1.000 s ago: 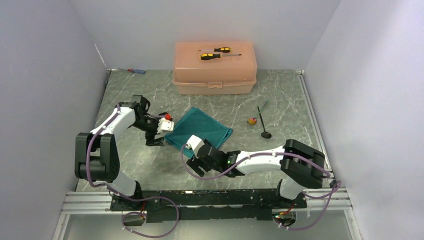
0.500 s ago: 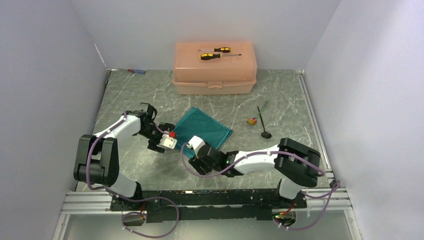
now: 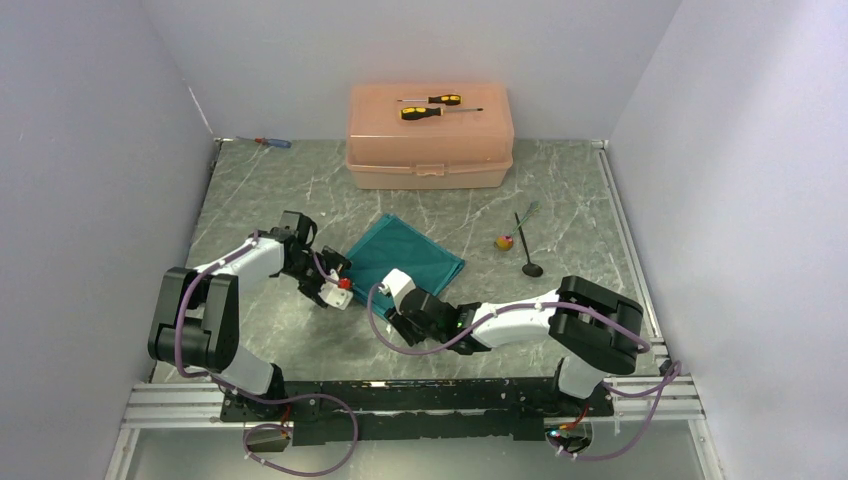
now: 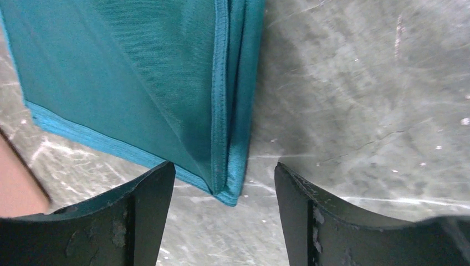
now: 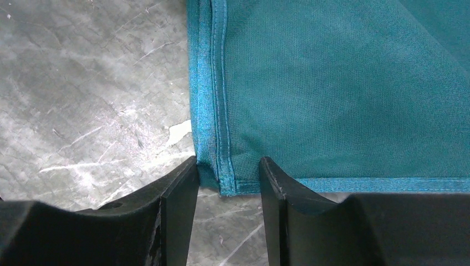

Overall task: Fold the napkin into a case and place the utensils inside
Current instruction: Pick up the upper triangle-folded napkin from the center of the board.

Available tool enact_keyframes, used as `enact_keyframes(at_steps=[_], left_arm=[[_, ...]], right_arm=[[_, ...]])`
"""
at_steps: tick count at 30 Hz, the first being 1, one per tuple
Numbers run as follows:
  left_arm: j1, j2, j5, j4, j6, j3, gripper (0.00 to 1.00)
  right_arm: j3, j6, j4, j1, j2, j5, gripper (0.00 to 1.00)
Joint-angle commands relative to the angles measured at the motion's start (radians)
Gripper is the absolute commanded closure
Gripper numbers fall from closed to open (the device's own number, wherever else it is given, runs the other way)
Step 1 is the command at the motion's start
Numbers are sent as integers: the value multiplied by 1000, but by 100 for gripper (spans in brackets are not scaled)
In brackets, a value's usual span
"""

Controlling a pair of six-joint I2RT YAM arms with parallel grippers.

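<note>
The teal napkin (image 3: 408,260) lies folded flat at mid-table, its layered hems showing in both wrist views. My left gripper (image 3: 337,288) is at its near-left corner; in the left wrist view that corner (image 4: 231,191) pokes between the open fingers (image 4: 141,219) without touching them. My right gripper (image 3: 398,300) is at the near corner, where the hemmed tip (image 5: 224,180) sits in a narrow gap and the left finger (image 5: 177,210) is against the cloth. The black spoon (image 3: 530,263) and the fork (image 3: 522,220) lie to the right.
A peach plastic box (image 3: 430,140) stands at the back with two yellow-and-black screwdrivers (image 3: 432,107) on its lid. A small red-and-blue screwdriver (image 3: 271,142) lies at the back left. A small coloured ball (image 3: 505,241) rests beside the utensils.
My left gripper has turned and come down to the napkin's corner. The right gripper has edged towards the cloth. Both pairs of jaws have narrowed.
</note>
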Motion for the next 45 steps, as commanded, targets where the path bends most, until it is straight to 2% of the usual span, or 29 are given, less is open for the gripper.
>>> enact_keyframes(at_steps=[1,4,10,14,16,19,25,29,33,35,41,45], left_arm=[[-2,36,-46,65,132,-57,28],[-1,45,-60,81,162,-72,32],[-2,51,-59,99,197,-98,50],[-7,61,-71,113,207,-112,53],[-12,63,-72,131,203,-121,58],[-22,61,-70,139,192,-126,72],[-39,54,-73,129,183,-123,75],[-40,46,-78,118,157,-117,88],[-41,37,-58,57,114,-75,97],[-45,34,-51,15,72,-44,97],[-51,26,-33,-110,-103,73,97],[-50,11,-32,-179,-156,122,97]], right_arm=[[2,7,-25,0,27,-10,54],[-1,14,-31,-2,22,0,56],[-7,21,-24,-4,9,43,65],[-11,31,-9,-3,7,57,71],[-12,40,-1,-5,3,65,74],[-21,41,15,-7,-7,71,78],[-15,41,27,-26,-21,74,85],[-22,39,40,-36,-52,71,89],[-35,31,53,-36,-92,76,96],[-44,31,64,-37,-114,84,100],[-36,30,44,-38,-137,67,100],[-34,39,33,-37,-144,46,100]])
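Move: The napkin's left corner lies almost between the left hand's open fingers, about 1 cm ahead and 1 cm below; the napkin's middle is some 13 cm to that hand's right and 2 cm ahead. The near corner sits right at the right hand's fingers, about 1 cm below, with the middle some 13 cm straight ahead. A white patch on the table lies 3 cm to the right hand's left, level with it; the ladle's bowl is about 26 cm right and 14 cm ahead. Both hands pinch a corner of the napkin: the left slides about 2 cm forward and sinks 1 cm while its fingers shut on the left corner, then draws back nearly 2 cm and lifts about 1.5 cm. The right closes on the near corner while easing forward and slightly right, then lifts it nearly 3 cm, keeping the pinch. ##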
